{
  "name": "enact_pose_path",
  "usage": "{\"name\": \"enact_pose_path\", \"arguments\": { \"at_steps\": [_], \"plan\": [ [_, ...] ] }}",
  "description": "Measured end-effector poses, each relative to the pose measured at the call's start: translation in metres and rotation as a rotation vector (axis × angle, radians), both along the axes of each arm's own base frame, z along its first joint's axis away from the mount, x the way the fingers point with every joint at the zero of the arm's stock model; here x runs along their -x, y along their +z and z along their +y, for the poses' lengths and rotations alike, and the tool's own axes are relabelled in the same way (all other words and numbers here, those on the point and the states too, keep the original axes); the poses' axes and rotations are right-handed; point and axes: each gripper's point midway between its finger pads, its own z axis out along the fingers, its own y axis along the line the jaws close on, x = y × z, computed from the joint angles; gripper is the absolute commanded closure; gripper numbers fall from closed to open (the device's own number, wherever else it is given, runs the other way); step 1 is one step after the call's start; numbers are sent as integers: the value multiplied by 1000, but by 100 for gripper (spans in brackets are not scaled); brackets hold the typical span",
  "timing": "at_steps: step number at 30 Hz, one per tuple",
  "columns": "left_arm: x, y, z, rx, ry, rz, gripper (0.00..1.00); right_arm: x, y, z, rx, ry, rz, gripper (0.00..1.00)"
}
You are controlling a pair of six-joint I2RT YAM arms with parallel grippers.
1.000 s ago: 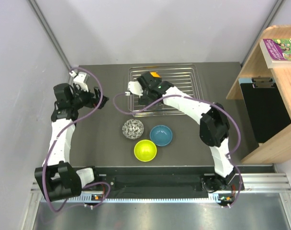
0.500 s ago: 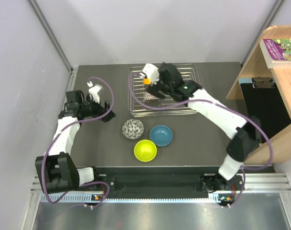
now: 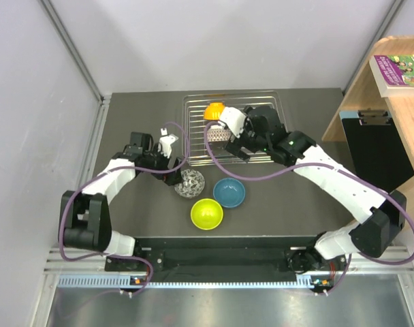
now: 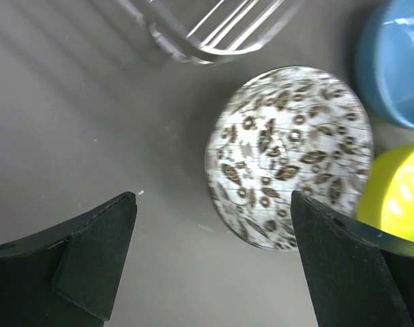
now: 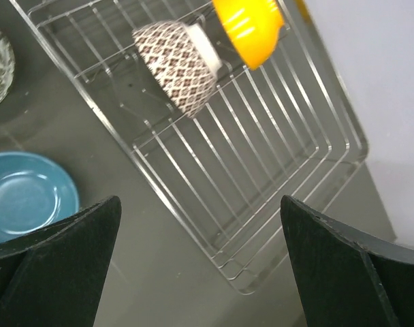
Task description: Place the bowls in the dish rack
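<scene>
The wire dish rack (image 3: 272, 109) (image 5: 275, 170) lies at the back of the table. An orange bowl (image 3: 214, 110) (image 5: 250, 24) and a pinkish diamond-patterned bowl (image 3: 218, 135) (image 5: 180, 65) stand on edge in its left end. In front of it, on the table, sit a black-and-white mosaic bowl (image 3: 190, 182) (image 4: 289, 157), a blue bowl (image 3: 229, 193) (image 4: 394, 61) (image 5: 26, 194) and a lime green bowl (image 3: 206, 214) (image 4: 397, 197). My left gripper (image 3: 173, 176) (image 4: 214, 252) hangs open just left of the mosaic bowl. Over the rack's front edge my right gripper (image 3: 244, 144) (image 5: 200, 259) is open and empty.
A wooden shelf (image 3: 391, 129) with a book (image 3: 400, 70) on top stands off the table's right side. Grey walls close the left and back. The rack's near-left corner (image 4: 193, 37) lies just beyond the mosaic bowl.
My left arm has swung right, from the table's left side to the mosaic bowl. My right gripper has drawn back rightward from the rack's left end, uncovering the orange bowl.
</scene>
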Motion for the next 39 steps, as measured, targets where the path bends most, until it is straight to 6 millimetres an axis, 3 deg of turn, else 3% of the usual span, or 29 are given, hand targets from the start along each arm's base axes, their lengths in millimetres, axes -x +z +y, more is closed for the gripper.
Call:
{"name": "enact_pose_path", "arguments": {
  "at_steps": [4, 9, 12, 13, 16, 18, 19, 22, 23, 32, 36, 39],
  "plan": [
    [-5, -19, 3, -35, 18, 34, 1, 10, -11, -4, 5, 14, 34, 0],
    [-8, -39, -1, -62, 5, 76, 5, 20, -3, -5, -30, 35, 37, 0],
    [-8, -48, -7, -72, -13, 92, 24, 22, -1, -3, -48, 42, 41, 1],
    [-7, -50, -10, -75, -21, 99, 43, 23, -2, -3, -51, 43, 45, 0],
    [-7, -55, -14, -77, -36, 109, 60, 25, -5, -2, -60, 46, 60, 0],
    [-6, -56, -16, -78, -41, 112, 66, 24, -6, -3, -64, 44, 64, 0],
    [-6, -57, -16, -79, -42, 112, 77, 24, -5, -3, -66, 42, 63, 0],
    [-5, -56, -18, -69, -45, 116, 90, 23, -5, -3, -71, 38, 68, 0],
    [-6, -54, -20, -59, -50, 112, 100, 23, -5, -4, -72, 37, 68, 0],
    [-10, -52, -12, -65, -35, 117, 100, 25, -6, -2, -112, 42, 102, 0],
    [-21, -48, 19, -75, 36, 117, 100, 28, 1, 3, -151, 58, 128, 0],
    [-34, -32, 45, -83, 101, 82, 100, 29, 14, 13, -205, 86, 154, 0]
  ]
}}
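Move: The floral bowl's middle lies about 6 cm to the right of the left hand, 2 cm back and some 7 cm below. The blue bowl stands about 13 cm to the right of the floral bowl and 4 cm nearer the base; the lime bowl about 6 cm right of it and 11 cm nearer. The dish rack's middle is some 18 cm ahead of the left hand and 22 cm right. From the right hand the floral bowl lies about 16 cm left, 5 cm back and 22 cm down. Down about 5 cm and slightly right goes the open left hand to the floral bowl's left rim, where its fingers close and pinch the wall; still pinching, it then swings left some 6 cm, going a little forward and up, away from the blue and lime bowls. The empty right hand eases back about 3 cm over the rack, staying open and tilting some 15 degrees. ##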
